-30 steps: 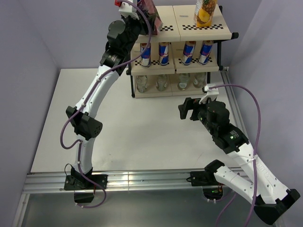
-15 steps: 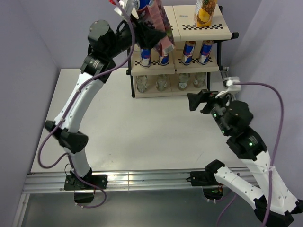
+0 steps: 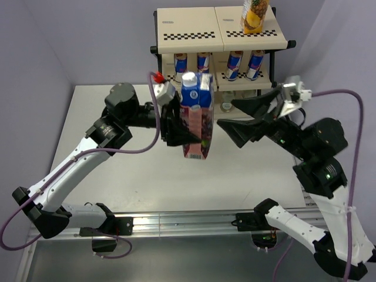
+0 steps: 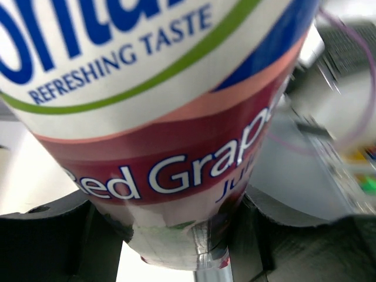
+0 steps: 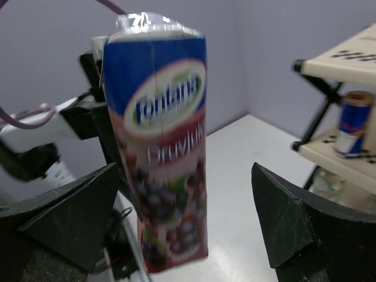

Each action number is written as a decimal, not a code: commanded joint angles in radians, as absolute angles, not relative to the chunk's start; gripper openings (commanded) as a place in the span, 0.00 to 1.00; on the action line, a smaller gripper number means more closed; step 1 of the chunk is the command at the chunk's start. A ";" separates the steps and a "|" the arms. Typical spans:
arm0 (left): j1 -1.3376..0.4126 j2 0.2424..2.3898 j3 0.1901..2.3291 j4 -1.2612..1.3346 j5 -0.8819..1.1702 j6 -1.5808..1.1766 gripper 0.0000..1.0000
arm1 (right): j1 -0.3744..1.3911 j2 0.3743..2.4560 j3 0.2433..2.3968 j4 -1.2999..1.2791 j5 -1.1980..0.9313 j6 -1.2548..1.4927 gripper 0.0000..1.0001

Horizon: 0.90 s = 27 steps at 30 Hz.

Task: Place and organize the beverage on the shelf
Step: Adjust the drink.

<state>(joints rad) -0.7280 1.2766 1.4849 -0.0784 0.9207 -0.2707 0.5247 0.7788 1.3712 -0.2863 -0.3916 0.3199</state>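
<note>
The purple juice carton (image 3: 197, 120) hangs nearly upright in mid-air over the table, in front of the shelf (image 3: 194, 30). My left gripper (image 3: 183, 130) is shut on its lower part, and the label (image 4: 164, 117) fills the left wrist view between the dark fingers (image 4: 47, 235). My right gripper (image 3: 226, 114) faces the carton (image 5: 164, 164) from the right, jaws wide open, a little short of touching it. A yellow carton (image 3: 254, 14) stands on the top board. Several blue-and-silver cans (image 3: 234, 62) line the middle tier. A clear bottle (image 3: 226, 107) shows on the bottom tier; my arms hide the rest of that tier.
The white table (image 3: 135, 170) stretches left of and in front of the shelf. Purple walls close in on both sides. The left half of the shelf's top board is bare. A metal rail (image 3: 176, 222) runs along the near edge by the arm bases.
My left arm has swung the purple carton from the shelf's top left down and forward over the table. My right arm has risen and turned its open jaws toward it.
</note>
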 commanded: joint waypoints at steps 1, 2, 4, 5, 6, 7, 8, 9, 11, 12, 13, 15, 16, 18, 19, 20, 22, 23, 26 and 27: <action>-0.747 1.169 1.470 0.135 1.047 -0.178 0.00 | 0.520 0.841 1.373 -0.143 -0.682 0.367 1.00; -0.752 1.157 1.457 0.138 1.072 -0.181 0.00 | 0.520 0.851 1.371 -0.097 -0.699 0.380 1.00; -0.767 1.155 1.451 0.103 1.083 -0.173 0.00 | 0.522 0.867 1.377 -0.052 -0.783 0.414 1.00; -0.775 1.160 1.451 0.085 1.078 -0.166 0.00 | 0.523 0.885 1.378 -0.007 -0.808 0.460 1.00; -0.790 1.163 1.451 0.078 1.078 -0.160 0.01 | 0.522 0.894 1.370 0.033 -0.828 0.484 1.00; -0.795 1.169 1.450 0.071 1.086 -0.158 0.00 | 0.522 0.900 1.367 0.057 -0.842 0.503 1.00; -0.801 1.172 1.448 0.072 1.086 -0.160 0.00 | 0.523 0.917 1.367 0.076 -0.871 0.520 1.00; -0.808 1.173 1.450 0.071 1.086 -0.163 0.00 | 0.526 0.926 1.377 0.069 -0.870 0.522 1.00; -0.815 1.186 1.459 0.060 1.097 -0.155 0.00 | 0.529 0.948 1.382 0.064 -0.877 0.512 1.00; -0.822 1.190 1.462 0.060 1.103 -0.152 0.00 | 0.535 0.954 1.384 0.060 -0.876 0.511 1.00; -0.825 1.195 1.469 0.055 1.106 -0.150 0.00 | 0.538 0.962 1.382 0.055 -0.876 0.503 1.00; -0.828 1.201 1.482 0.028 1.115 -0.135 0.00 | 0.543 0.969 1.381 0.054 -0.882 0.494 0.97; -0.830 1.209 1.495 0.014 1.118 -0.127 0.00 | 0.546 0.980 1.381 0.052 -0.868 0.483 0.97; -0.831 1.212 1.500 0.003 1.120 -0.118 0.00 | 0.551 0.999 1.413 -0.023 -0.806 0.448 0.96; -0.831 1.209 1.499 0.003 1.120 -0.118 0.00 | 0.552 1.014 1.425 -0.059 -0.776 0.399 0.96; -0.831 1.203 1.496 0.006 1.117 -0.124 0.00 | 0.554 1.017 1.436 -0.119 -0.735 0.382 1.00; -0.831 1.189 1.479 0.020 1.120 -0.124 0.00 | 0.555 1.016 1.430 -0.144 -0.672 0.351 1.00; -0.831 1.184 1.473 0.026 1.115 -0.124 0.00 | 0.554 1.012 1.416 -0.146 -0.658 0.351 1.00; -0.831 1.178 1.477 0.003 1.095 -0.107 0.00 | 0.557 1.019 1.404 -0.143 -0.683 0.351 1.00; -0.831 1.181 1.486 -0.026 1.095 -0.103 0.00 | 0.558 1.025 1.411 -0.161 -0.687 0.345 1.00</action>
<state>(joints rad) -0.8066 1.2537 1.3914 -0.2359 1.0317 -0.1425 0.5537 0.9936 1.4078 -0.1059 -0.7422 0.3946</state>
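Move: The grape juice carton, already upright in the left gripper, has its middle about 8 cm to the left and 2 cm ahead of the open right hand, nearly level with it; the left hand is some 9 cm left, 2 cm ahead and 3 cm lower. From the left hand, the right gripper is thus about 9 cm right, 2 cm back and 3 cm up. The pineapple carton on the top shelf stands roughly 40 cm ahead of the left hand, 19 cm right and 10 cm higher. Down and back goes the left hand, about 5 cm each way, mostly early on, turning slightly clockwise and keeping its grip on the juice carton. Meanwhile the right hand slides some 7 cm left towards the carton's top end and swings its fingers about 20 degrees counter-clockwise to face it, staying wide open without closing on it. ##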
